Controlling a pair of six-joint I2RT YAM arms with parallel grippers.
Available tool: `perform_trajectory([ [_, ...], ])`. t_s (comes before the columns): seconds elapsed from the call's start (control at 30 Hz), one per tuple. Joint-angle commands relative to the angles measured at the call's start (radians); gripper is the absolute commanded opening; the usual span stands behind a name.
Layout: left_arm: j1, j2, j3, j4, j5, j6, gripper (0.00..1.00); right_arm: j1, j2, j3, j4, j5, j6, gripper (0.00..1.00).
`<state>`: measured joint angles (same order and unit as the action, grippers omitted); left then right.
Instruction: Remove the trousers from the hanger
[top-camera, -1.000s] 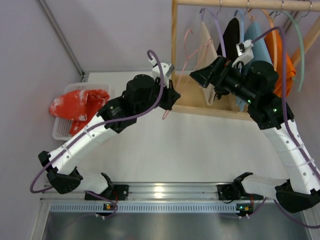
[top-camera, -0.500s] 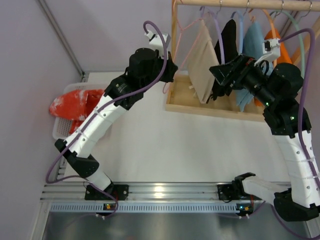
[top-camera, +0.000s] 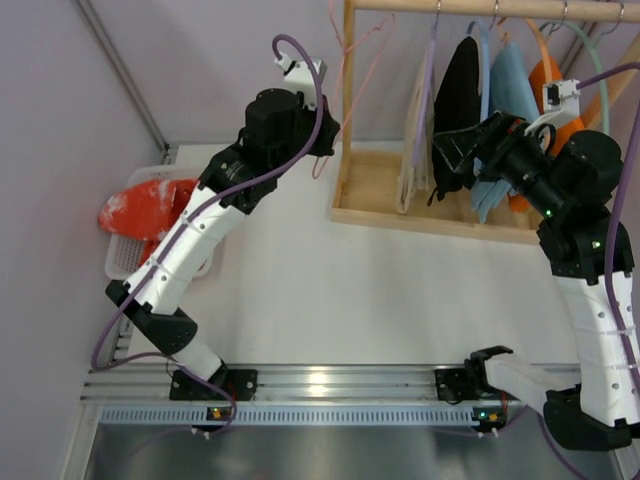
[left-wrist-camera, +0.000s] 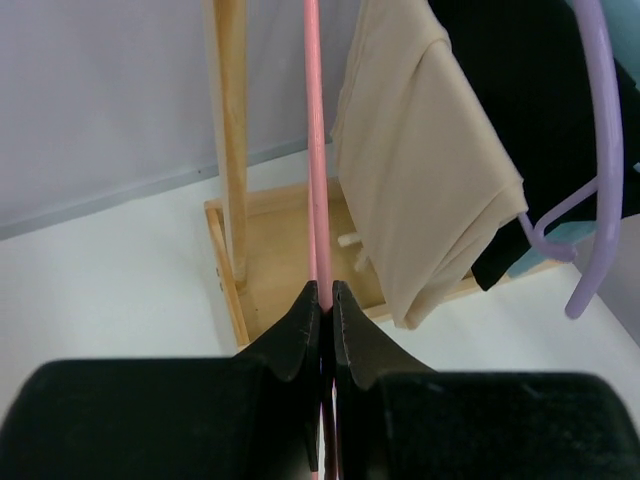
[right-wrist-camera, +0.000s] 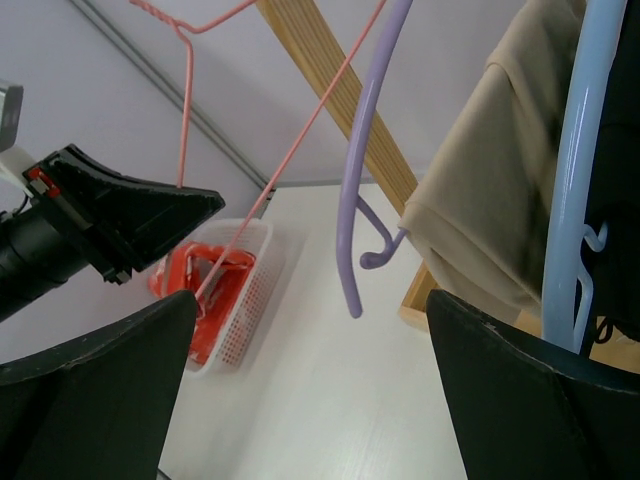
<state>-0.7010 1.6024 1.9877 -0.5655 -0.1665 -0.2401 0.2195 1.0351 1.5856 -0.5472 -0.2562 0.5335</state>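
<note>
The red trousers with the white print lie bunched in a white basket at the left; they also show in the right wrist view. The pale-pink hanger is bare and leans up near the rack's left post. My left gripper is shut on its lower wire, seen between the jaws in the left wrist view, where the hanger rises straight ahead. My right gripper is open and empty beside the black garment; its fingers stand wide apart in its own view.
A wooden rack with a base and a top rail stands at the back right. It carries a lilac hanger, a beige garment, and blue and orange garments. A wall lies behind.
My left gripper has carried the pink hanger up and back, to the left of the rack's post. My right gripper has drawn back to the right, away from the hanger.
</note>
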Motion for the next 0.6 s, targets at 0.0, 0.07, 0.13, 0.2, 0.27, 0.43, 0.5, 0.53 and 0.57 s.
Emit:
perform_trajectory([
  [0.0, 0.000, 0.042, 0.124, 0.042, -0.001, 0.048, 0.00, -0.016, 0.003, 0.013, 0.006, -0.028, -0.001, 0.99],
  [0.07, 0.000, 0.094, 0.158, 0.042, -0.005, 0.059, 0.00, -0.019, 0.006, 0.019, 0.001, -0.026, -0.009, 0.99],
  [0.13, 0.000, 0.128, 0.206, 0.042, -0.014, 0.068, 0.00, -0.023, 0.008, 0.022, -0.005, -0.028, -0.013, 0.99],
  [0.2, -0.002, 0.177, 0.256, 0.047, -0.021, 0.077, 0.00, -0.026, 0.006, 0.017, -0.007, -0.026, -0.017, 0.99],
  [0.27, 0.000, 0.226, 0.290, 0.047, -0.028, 0.081, 0.00, -0.029, 0.003, 0.014, -0.008, -0.026, -0.018, 0.99],
  [0.43, 0.000, 0.306, 0.352, 0.046, -0.076, 0.113, 0.00, -0.037, 0.002, 0.011, -0.016, -0.026, -0.023, 1.00],
  [0.5, 0.001, 0.323, 0.350, 0.044, -0.091, 0.113, 0.00, -0.042, -0.003, 0.011, -0.020, -0.028, -0.030, 0.99],
  [0.53, 0.001, 0.327, 0.350, 0.044, -0.096, 0.110, 0.00, -0.045, -0.003, 0.010, -0.025, -0.026, -0.030, 0.99],
  [0.57, 0.000, 0.330, 0.347, 0.044, -0.099, 0.108, 0.00, -0.045, -0.004, 0.008, -0.025, -0.031, -0.033, 0.99],
])
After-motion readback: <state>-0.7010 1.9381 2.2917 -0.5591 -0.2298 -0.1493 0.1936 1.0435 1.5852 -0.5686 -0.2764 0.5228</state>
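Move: The left hand holds the empty pink hanger near its lower end. Its place on the rod, just right of the wooden post, is about 9 cm ahead of this hand, 6 cm right and 22 cm up. The post stands some 8 cm ahead and 4 cm right; the beige trousers hang about 8 cm ahead, 15 cm right, near hand height. From the right hand, the rod place lies about 14 cm ahead, 18 cm left and 18 cm up. Forward and to the right goes the left hand, about 7 cm out and 4 cm across, taking the pink hanger towards the rod's left end beside the post. It first lifts some 2 cm, then dips about 5 cm while still advancing, with hardly any wrist turn. The fingers keep their pinch on the hanger. ##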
